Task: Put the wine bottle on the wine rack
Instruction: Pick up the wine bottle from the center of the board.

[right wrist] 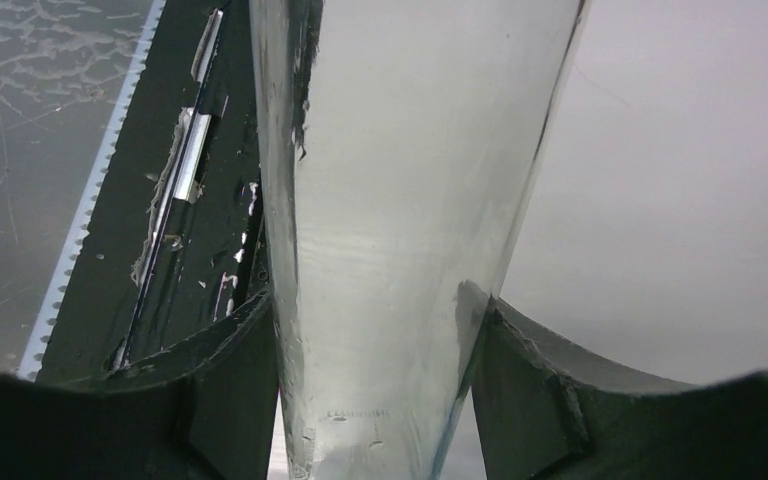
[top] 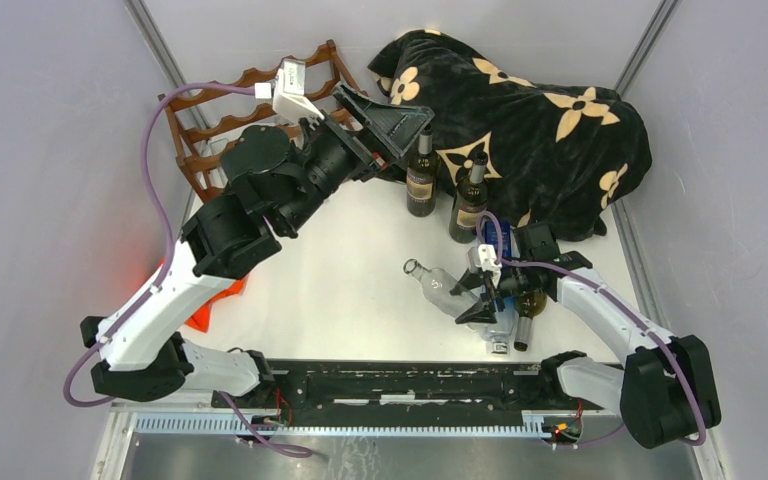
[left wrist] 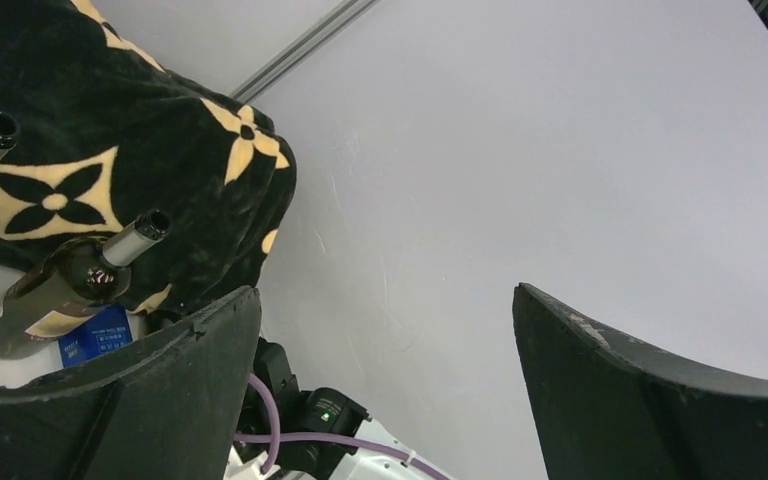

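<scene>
My right gripper [top: 467,298] is shut on a clear glass wine bottle [top: 438,285], which lies tilted above the table with its neck pointing back left. In the right wrist view the bottle's body [right wrist: 410,200] fills the gap between both fingers [right wrist: 225,380]. The dark reddish-brown wine rack [top: 215,125] stands at the back left, partly hidden by my left arm. My left gripper [top: 388,112] hangs open and empty beside the rack's right end, raised off the table. Between its wide-apart jaws in the left wrist view [left wrist: 385,300] mostly the wall shows.
Two dark bottles [top: 421,178] [top: 468,203] stand upright at the back centre, against a black blanket with tan flowers [top: 540,120]. Another dark bottle [top: 526,312] lies by my right gripper. A blue box [left wrist: 95,335] sits near them. An orange object [top: 205,312] lies at the left.
</scene>
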Robot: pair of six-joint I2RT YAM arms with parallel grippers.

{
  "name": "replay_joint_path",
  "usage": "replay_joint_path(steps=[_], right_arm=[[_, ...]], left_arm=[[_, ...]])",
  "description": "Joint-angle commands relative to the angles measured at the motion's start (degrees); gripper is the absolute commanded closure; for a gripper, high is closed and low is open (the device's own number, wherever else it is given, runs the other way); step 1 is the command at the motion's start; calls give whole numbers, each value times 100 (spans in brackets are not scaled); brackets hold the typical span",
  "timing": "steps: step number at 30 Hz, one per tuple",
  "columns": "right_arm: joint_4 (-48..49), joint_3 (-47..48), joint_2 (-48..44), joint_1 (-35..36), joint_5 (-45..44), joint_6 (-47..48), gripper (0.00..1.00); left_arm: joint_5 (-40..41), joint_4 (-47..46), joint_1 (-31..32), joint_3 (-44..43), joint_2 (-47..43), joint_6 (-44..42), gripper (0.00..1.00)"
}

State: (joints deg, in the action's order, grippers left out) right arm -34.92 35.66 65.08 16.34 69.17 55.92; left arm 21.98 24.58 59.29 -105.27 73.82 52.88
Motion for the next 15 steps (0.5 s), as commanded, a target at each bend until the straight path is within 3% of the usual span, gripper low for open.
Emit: replay_joint_path(steps=[1,5,10,12,15], right_arm=[[38,290,-10,-24,172,200,100],[-286,409,-94,-19,11,565,100],[-838,667,-311,-22,-285,1240,100],[-1000,780,-408,-10,-416,1453,100],[-1110,953,-480,45,-551,1566,100]], left_arm=[[-2,-132,39,-249,165,-238,0],[118,-124,29,275,5,-808,0],[-33,-1229,-6,2388,-1048,-2389,0],[-436,-1381,-156,2847,-1364,-2856,1],[-1403,-791,-605,2847,-1306,-2896,9]])
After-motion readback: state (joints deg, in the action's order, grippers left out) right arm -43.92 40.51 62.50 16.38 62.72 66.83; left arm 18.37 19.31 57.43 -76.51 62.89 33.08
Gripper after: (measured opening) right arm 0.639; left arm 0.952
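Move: The clear wine bottle, its body already in the right hand's fingers and its neck slanting up, has its middle some 40 cm below the open, empty left hand, about 11 cm to its right and 3 cm back. From the left hand, the left dark bottle stands about 28 cm ahead and 7 right, the right dark bottle 22 ahead and 17 right, both roughly 40 below. From the right hand, the clear bottle's middle is about 5 cm left, 1 ahead and 2 above. After barely shifting at first, the left hand drops ever faster, about 15 cm down towards the clear bottle from high above it, rolling some 25 degrees so that its left side rises and its fingers dip from just above level to just below; they stay wide open, still clear of everything. The right hand keeps its grip on the bottle's body and stays nearly in place, easing barely a centimetre or so right, forward and up while its wrist rolls about 10 degrees. ##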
